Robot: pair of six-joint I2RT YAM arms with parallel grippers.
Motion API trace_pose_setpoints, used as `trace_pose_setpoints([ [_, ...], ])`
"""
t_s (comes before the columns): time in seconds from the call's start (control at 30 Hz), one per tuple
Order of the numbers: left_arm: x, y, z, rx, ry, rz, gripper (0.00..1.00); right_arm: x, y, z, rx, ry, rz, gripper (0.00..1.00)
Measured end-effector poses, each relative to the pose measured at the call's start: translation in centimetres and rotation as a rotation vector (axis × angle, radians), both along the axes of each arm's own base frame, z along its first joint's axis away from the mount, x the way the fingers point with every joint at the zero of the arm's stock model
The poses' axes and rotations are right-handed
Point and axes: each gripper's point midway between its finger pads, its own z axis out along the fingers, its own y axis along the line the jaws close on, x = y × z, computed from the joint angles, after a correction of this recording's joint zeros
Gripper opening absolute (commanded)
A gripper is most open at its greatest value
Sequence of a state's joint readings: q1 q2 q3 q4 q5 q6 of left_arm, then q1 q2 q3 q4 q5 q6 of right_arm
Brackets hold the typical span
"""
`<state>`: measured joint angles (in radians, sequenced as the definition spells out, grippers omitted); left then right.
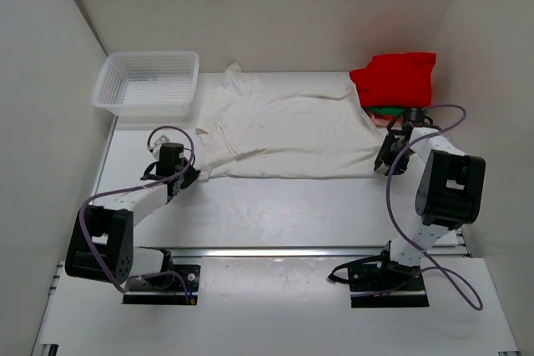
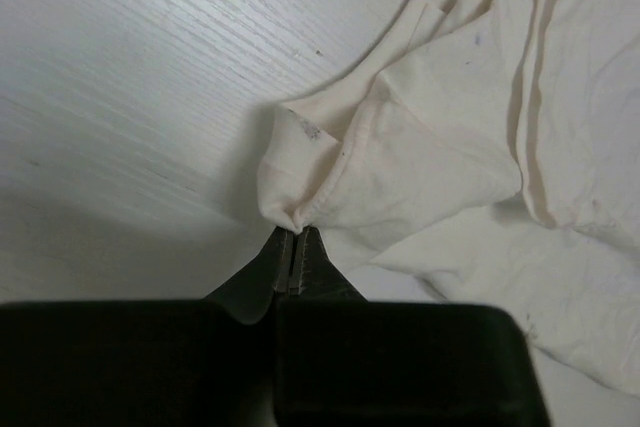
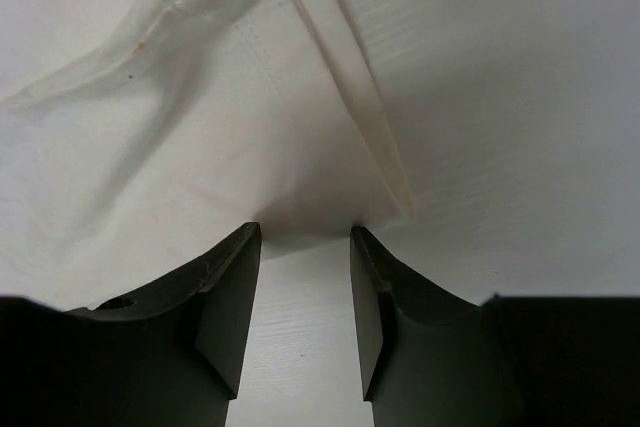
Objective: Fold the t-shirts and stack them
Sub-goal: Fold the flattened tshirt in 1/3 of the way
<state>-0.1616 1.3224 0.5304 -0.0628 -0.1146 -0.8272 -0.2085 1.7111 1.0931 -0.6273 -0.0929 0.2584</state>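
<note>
A wrinkled cream t-shirt (image 1: 284, 131) lies spread across the middle of the table. My left gripper (image 1: 188, 174) is at its near left corner, shut on a small bunched fold of the cloth. In the left wrist view the fingertips (image 2: 297, 234) pinch that fold of the cream t-shirt (image 2: 430, 147). My right gripper (image 1: 390, 156) is at the shirt's near right corner and stands open. In the right wrist view the cream t-shirt (image 3: 200, 117) ends right at the tips of my right gripper (image 3: 305, 232), with bare table between the fingers. A folded red t-shirt (image 1: 396, 77) lies on a green one (image 1: 385, 111) at the back right.
A white mesh basket (image 1: 146, 81) stands at the back left corner. White walls close in the table on the left, back and right. A metal rail (image 1: 275, 252) runs across the near edge between the arm bases.
</note>
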Motion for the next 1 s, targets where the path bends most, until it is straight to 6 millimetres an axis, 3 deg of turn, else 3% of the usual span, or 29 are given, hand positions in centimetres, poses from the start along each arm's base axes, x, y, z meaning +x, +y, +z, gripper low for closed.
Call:
trace_pose_setpoints([
  [0.1,0.0,0.3,0.6,-0.004,-0.027,0.009,0.00,0.0,0.3,-0.8,0.002,0.020,0.010,0.28],
  [0.13,0.0,0.5,1.0,-0.003,-0.040,0.014,0.00,0.0,0.6,-1.2,0.002,0.030,0.018,0.08],
  [0.2,0.1,0.8,1.4,0.001,-0.052,0.016,0.00,0.2,0.9,-1.5,0.000,0.044,0.028,0.00],
  [0.33,-0.7,1.6,1.7,0.030,-0.034,0.005,0.00,0.7,1.2,-1.6,0.000,0.067,0.057,0.00],
  [0.5,-2.8,2.0,2.6,0.081,0.002,-0.050,0.00,-0.3,1.4,-1.6,0.007,0.097,0.079,0.00],
  [0.63,-4.4,2.6,4.3,0.116,-0.018,-0.075,0.00,-2.9,1.8,-1.5,0.017,0.158,0.099,0.00],
  [0.77,-6.0,3.4,4.6,0.148,0.004,-0.092,0.00,-6.1,2.1,-1.1,0.019,0.216,0.115,0.00],
  [0.87,-7.1,3.6,4.2,0.165,0.041,-0.109,0.00,-8.0,1.8,0.4,0.010,0.215,0.111,0.00],
  [1.0,-8.4,3.8,4.1,0.186,0.076,-0.131,0.00,-9.2,0.6,2.5,-0.012,0.167,0.075,0.00],
])
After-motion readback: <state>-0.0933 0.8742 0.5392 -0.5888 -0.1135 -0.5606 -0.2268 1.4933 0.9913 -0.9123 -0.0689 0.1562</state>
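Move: The right hand stands open about 2 cm above the t-shirt's near right corner, which is practically straight under it. The red stack is some 26 cm farther out and 2 cm to its right, a bit above it. The left hand already grips the shirt's near left corner. From the left hand, the shirt's middle is about 13 cm ahead and 30 cm right, roughly 1 cm lower; the white basket is some 31 cm ahead, 17 cm left. The right fingers dip 1.5 cm or so and pinch the near right corner, then drag it about 9 cm back towards the base, lifting late and tipping roughly 10 degrees. The left hand, still gripping its corner, rises slightly first, then pulls back around 8 cm, outward to the left and up about 4 cm. ##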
